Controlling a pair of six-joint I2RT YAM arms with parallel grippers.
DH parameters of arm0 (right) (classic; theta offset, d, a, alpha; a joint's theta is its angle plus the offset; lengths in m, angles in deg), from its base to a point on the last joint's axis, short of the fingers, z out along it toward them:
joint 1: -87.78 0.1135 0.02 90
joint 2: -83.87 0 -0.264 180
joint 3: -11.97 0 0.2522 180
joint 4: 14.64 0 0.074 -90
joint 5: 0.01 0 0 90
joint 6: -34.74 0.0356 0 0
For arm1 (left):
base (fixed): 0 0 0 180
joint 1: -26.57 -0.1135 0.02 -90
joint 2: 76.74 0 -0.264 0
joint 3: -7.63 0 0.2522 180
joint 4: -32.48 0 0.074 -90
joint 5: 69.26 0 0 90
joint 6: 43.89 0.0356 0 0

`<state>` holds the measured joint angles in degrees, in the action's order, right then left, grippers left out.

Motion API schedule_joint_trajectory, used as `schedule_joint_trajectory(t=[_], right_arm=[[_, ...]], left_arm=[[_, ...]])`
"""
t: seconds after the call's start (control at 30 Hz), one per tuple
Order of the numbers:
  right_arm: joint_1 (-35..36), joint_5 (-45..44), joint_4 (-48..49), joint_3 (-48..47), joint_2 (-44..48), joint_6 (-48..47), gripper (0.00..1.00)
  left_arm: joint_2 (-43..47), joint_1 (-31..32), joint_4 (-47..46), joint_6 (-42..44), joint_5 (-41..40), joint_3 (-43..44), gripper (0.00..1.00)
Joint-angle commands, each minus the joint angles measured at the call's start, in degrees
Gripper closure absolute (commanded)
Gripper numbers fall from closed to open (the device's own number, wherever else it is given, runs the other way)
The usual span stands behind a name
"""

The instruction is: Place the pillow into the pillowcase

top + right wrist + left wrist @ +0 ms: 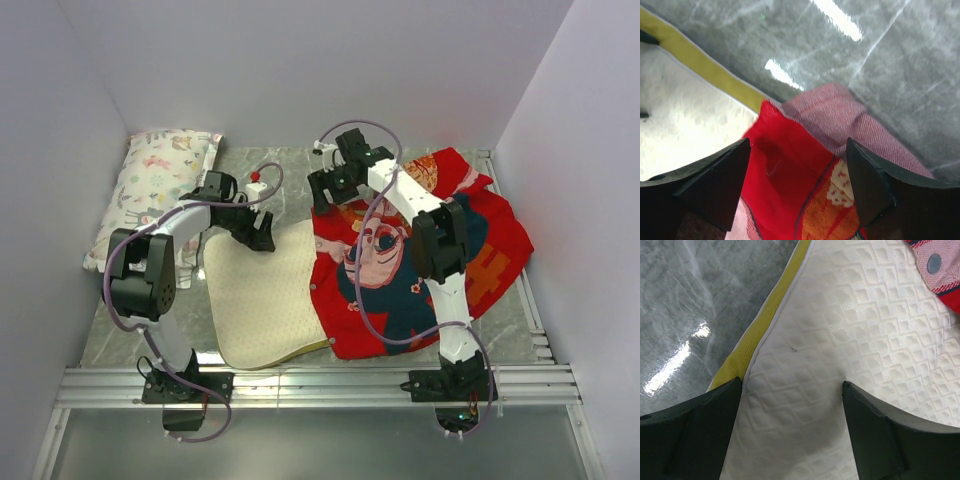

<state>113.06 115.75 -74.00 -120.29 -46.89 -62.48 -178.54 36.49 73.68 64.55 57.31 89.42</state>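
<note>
The cream quilted pillow [262,295] with its yellow edge band [756,337] lies flat on the table at centre left. The red pillowcase [420,262] is spread to its right, and its left hem lies over the pillow's right edge. A hem corner [940,265] with a snap rests on the pillow [850,335]. My left gripper [262,235] is at the pillow's far end, open, its jaws straddling the quilted surface [792,390]. My right gripper [325,195] hangs open over the pillowcase's far left corner [790,170], where the dull pink reverse [840,112] is folded out.
A white animal-print pillow [155,190] lies along the left wall at the back. Aluminium rails run along the table's front edge [320,385] and right side [522,285]. White walls enclose the left, back and right. Grey marbled tabletop [865,65] shows behind the fabric.
</note>
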Motion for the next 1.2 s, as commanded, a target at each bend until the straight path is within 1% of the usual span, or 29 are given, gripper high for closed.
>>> schedule_joint_trajectory(t=[0.0, 0.07, 0.1, 0.17, 0.2, 0.27, 0.3, 0.33, 0.37, 0.4, 0.43, 0.47, 0.5, 0.53, 0.57, 0.6, 0.63, 0.67, 0.73, 0.77, 0.8, 0.83, 0.87, 0.97, 1.0, 1.03, 1.07, 1.1, 1.17], right_arm=[[1.0, -2.73, 3.95, -0.24, 1.04, 0.72, 0.18], [1.0, -2.38, 0.8, -2.52, -1.06, -0.41, 0.23], [1.18, -2.03, 0.0, -3.75, -1.6, -0.68, 0.28], [1.44, -1.5, -0.97, -3.58, -2.13, -1.39, 0.32], [1.53, -0.2, -1.06, -2.89, -2.04, -1.56, 0.42], [1.88, 1.74, -1.06, -2.18, -1.78, -2.0, 0.57], [1.88, 3.06, -1.07, -1.83, -1.69, -2.0, 0.76], [1.97, 6.9, -1.24, -1.82, -1.61, -1.92, 0.82], [2.23, 8.59, -1.42, -2.09, -1.78, -1.22, 0.88], [2.41, 10.09, -1.33, -2.61, -1.87, -0.69, 1.0], [2.67, 13.06, -1.24, -3.14, -1.87, -0.16, 1.0], [3.45, 14.13, -0.46, -3.58, -1.69, 1.58, 1.0], [3.81, 15.71, 0.85, -2.97, -1.17, 2.9, 1.0], [4.25, 17.21, 2.52, -2.18, -0.47, 4.48, 1.0], [5.21, 19.66, 6.63, -1.13, 1.37, 7.2, 1.0], [5.74, 20.64, 8.76, 0.53, 2.25, 10.18, 1.0], [6.36, 21.43, 10.61, 1.07, 3.05, 11.95, 1.0], [7.58, 23.35, 13.84, 1.34, 4.27, 15.36, 1.0], [8.38, 25.56, 17.81, 2.04, 5.33, 20.03, 1.0], [8.65, 26.7, 23.66, 2.65, 6.38, 26.49, 1.0], [8.74, 28.28, 26.5, 3.88, 6.83, 29.78, 1.0], [8.82, 28.82, 29.75, 4.85, 7.36, 33.2, 1.0], [8.82, 29.17, 36.05, 5.81, 8.32, 39.59, 1.0], [7.42, 28.39, 45.48, 10.64, 9.56, 48.15, 1.0], [7.07, 27.16, 45.52, 10.92, 9.3, 48.09, 1.0], [6.46, 25.15, 44.99, 9.79, 7.38, 47.22, 1.0], [6.19, 24.52, 40.9, 7.69, 5.88, 44.69, 1.0], [5.84, 24.08, 39.9, 3.84, 4.47, 44.49, 1.0], [5.05, 22.5, 43.21, 3.36, 2.97, 46.06, 1.0]], left_arm=[[-0.5, -0.16, 0.24, 1.34, 0.86, -0.44, 0.13], [-1.03, -0.24, 0.95, 1.43, 1.04, 0.26, 0.15], [-1.29, -0.16, 1.12, 1.51, 1.21, 0.35, 0.15], [-1.73, -0.16, 1.12, 1.34, 1.74, 0.52, 0.16], [-1.91, -0.24, 1.04, 1.6, 2.0, 0.61, 0.16], [-2.7, -0.16, 1.65, 2.04, 3.84, 1.05, 0.21], [-3.14, -0.16, 2.09, 2.65, 4.9, 1.4, 0.25], [-3.58, -0.16, 2.44, 2.83, 6.21, 1.75, 0.33], [-4.63, -0.16, 2.7, 2.92, 7.62, 2.54, 0.39], [-4.98, -0.16, 2.71, 2.83, 10.94, 2.89, 0.44], [-5.34, -0.07, 2.1, 2.14, 12.54, 3.07, 0.54], [-5.17, -0.16, 1.05, 1.52, 14.99, 3.07, 0.61], [-4.64, -0.07, -1.92, -0.05, 19.19, 2.64, 0.67], [-3.94, 0.02, -5.17, -1.98, 21.49, 2.03, 0.79], [-2.19, 0.37, -8.51, -4.44, 22.91, 0.54, 0.86], [-1.39, 0.72, -11.68, -8.55, 24.32, -0.08, 0.9], [-0.78, 1.16, -16.67, -9.98, 26.33, -0.26, 0.96], [0.54, 2.21, -18.46, -11.13, 26.7, -0.44, 0.99], [1.6, 3.09, -23.02, -13.86, 28.28, -0.79, 1.0], [2.3, 3.44, -24.53, -15.0, 28.63, -1.05, 1.0], [2.57, 3.71, -25.76, -17.44, 29.16, -1.32, 1.0], [2.74, 3.71, -26.99, -17.99, 30.03, -1.58, 1.0], [3.27, 3.71, -27.0, -18.0, 29.96, -2.02, 1.0], [5.11, 3.36, -27.0, -18.0, 28.65, -4.56, 1.0], [5.38, 2.66, -26.91, -18.0, 27.94, -5.53, 1.0], [5.56, 2.22, -28.74, -20.61, 27.5, -7.45, 1.0], [5.3, 1.69, -29.46, -21.42, 25.75, -8.26, 1.0], [5.12, 0.47, -32.6, -24.47, 24.69, -9.13, 1.0], [4.59, -0.77, -36.56, -27.74, 22.15, -11.76, 1.0]])
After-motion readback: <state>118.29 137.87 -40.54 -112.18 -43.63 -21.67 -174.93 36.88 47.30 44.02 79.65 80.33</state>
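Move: The left hand hangs open right on the pillow's far edge, which lies about 2 cm ahead and 2 cm below it; the pillowcase mouth's far corner is some 11 cm to its right and 7 cm farther out, the patterned pillow around 23 cm to its left and 10 cm ahead. That mouth corner sits about 2 cm left of the open right hand and 3 cm below; the pillow's edge where it enters the case is about 5 cm left and 4 cm back. Both hands shut almost together, the left pinching a fold of the pillow's cover by the far edge and the right pinching the far corner of the pillowcase mouth; the right then draws the cloth left some 12 cm and up about 9 over the pillow's far end, easing back towards the base before coming partly forward again, its fingers tilting up some 35 degrees towards level. Against this the left carries its pinched edge right about 7 cm and up about 6, tipping its fingers up by some 25 degrees, and at the last comes back a centimetre to the left, still gripping. ##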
